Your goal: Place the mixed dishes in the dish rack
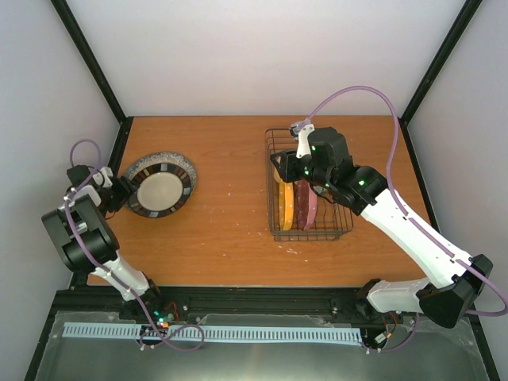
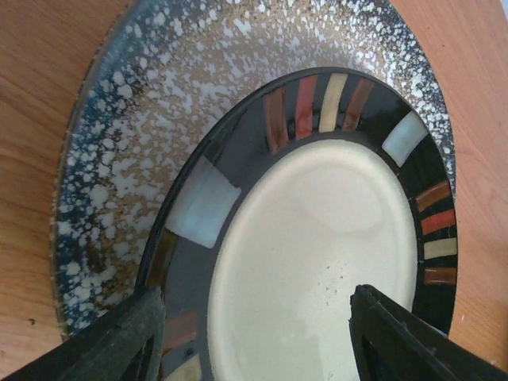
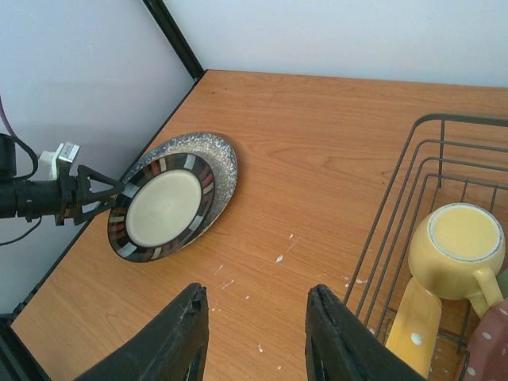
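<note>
A grey speckled plate [image 1: 184, 164] [image 2: 151, 119] [image 3: 225, 155] lies flat at the table's left. A smaller black-rimmed plate with coloured stripes and a cream centre [image 1: 161, 189] [image 2: 317, 238] [image 3: 163, 208] is stacked on it. My left gripper [image 1: 123, 193] [image 2: 258, 337] [image 3: 99, 193] is at that stack's left rim, its fingers [image 2: 131, 341] spread open over the smaller plate's near edge. The dish rack [image 1: 274, 143] [image 3: 397, 230] holds an upside-down yellow mug [image 3: 459, 248], an orange-yellow plate [image 1: 286, 205] [image 3: 417, 325] and a maroon-pink plate [image 1: 308, 203] [image 3: 492, 341], both plates on edge. My right gripper [image 1: 279, 169] [image 3: 258, 317] hovers open and empty by the rack's left side.
Black frame posts [image 1: 87, 59] and white walls close in the wooden table [image 1: 230, 175] on three sides. The plate stack sits close to the left edge rail [image 3: 171, 32]. Small white flecks [image 3: 279, 258] dot the wood between stack and rack.
</note>
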`<state>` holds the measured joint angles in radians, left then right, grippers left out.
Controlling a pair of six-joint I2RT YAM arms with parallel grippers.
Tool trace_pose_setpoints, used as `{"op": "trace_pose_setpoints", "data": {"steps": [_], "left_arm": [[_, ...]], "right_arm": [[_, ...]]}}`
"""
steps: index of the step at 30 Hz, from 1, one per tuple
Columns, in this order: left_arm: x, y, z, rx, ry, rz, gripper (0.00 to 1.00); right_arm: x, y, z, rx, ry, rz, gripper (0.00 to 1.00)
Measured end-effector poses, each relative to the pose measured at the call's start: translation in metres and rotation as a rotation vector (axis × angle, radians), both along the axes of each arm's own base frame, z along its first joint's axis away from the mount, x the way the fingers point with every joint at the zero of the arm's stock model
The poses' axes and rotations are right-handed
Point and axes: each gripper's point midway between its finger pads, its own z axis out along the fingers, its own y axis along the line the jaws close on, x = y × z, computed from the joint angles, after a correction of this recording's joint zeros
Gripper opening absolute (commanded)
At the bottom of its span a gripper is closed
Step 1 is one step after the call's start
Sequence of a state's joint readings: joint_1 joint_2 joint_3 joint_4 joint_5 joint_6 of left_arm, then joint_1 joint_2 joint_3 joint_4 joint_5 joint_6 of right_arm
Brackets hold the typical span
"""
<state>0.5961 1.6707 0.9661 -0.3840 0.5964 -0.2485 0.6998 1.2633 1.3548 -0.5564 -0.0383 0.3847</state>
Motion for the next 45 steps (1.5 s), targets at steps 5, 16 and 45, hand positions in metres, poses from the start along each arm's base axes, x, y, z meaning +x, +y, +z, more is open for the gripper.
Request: {"op": "trace_pose_setpoints", "data": {"steps": [5,16,45], "left_arm": [[-0.004,0.008,0.003,0.065,0.012,0.025,0.64],[-0.009,0.014,0.000,0.103,0.035,0.050,0.64],[0.010,-0.014,-0.040,-0.045,-0.026,-0.035,0.13]], "right_arm": [[0.000,0.000,0.000,0.001,0.000,0.001,0.34],[0.000,-0.001,0.000,0.000,0.000,-0.002,0.34],[0.002,-0.001,-0.003,-0.012,0.013,-0.005,0.34]]}}
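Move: The black-rimmed plate's middle lies about 9 cm to the right of the open left hand and 2 cm farther out, some 5 cm below, so the hand hovers by its left rim. Under it is the larger speckled plate, its middle about 5 cm ahead and 9 cm to the right, some 6 cm below the left hand. From the right hand, the black-rimmed plate is roughly 46 cm to the left, 8 cm farther out and 31 cm below. The left hand first lifts about 1 cm and eases a little left and back off the plate, its left side rolling up some 5 degrees, then sinks about 5 cm onto the black-rimmed plate's left rim, over the last part working some 2 to 3 cm right and forward as that roll comes back out. Late in the descent the fingers close most of the way and pinch the rim, one pad on the side towards the speckled plate and the other on the cream face. ##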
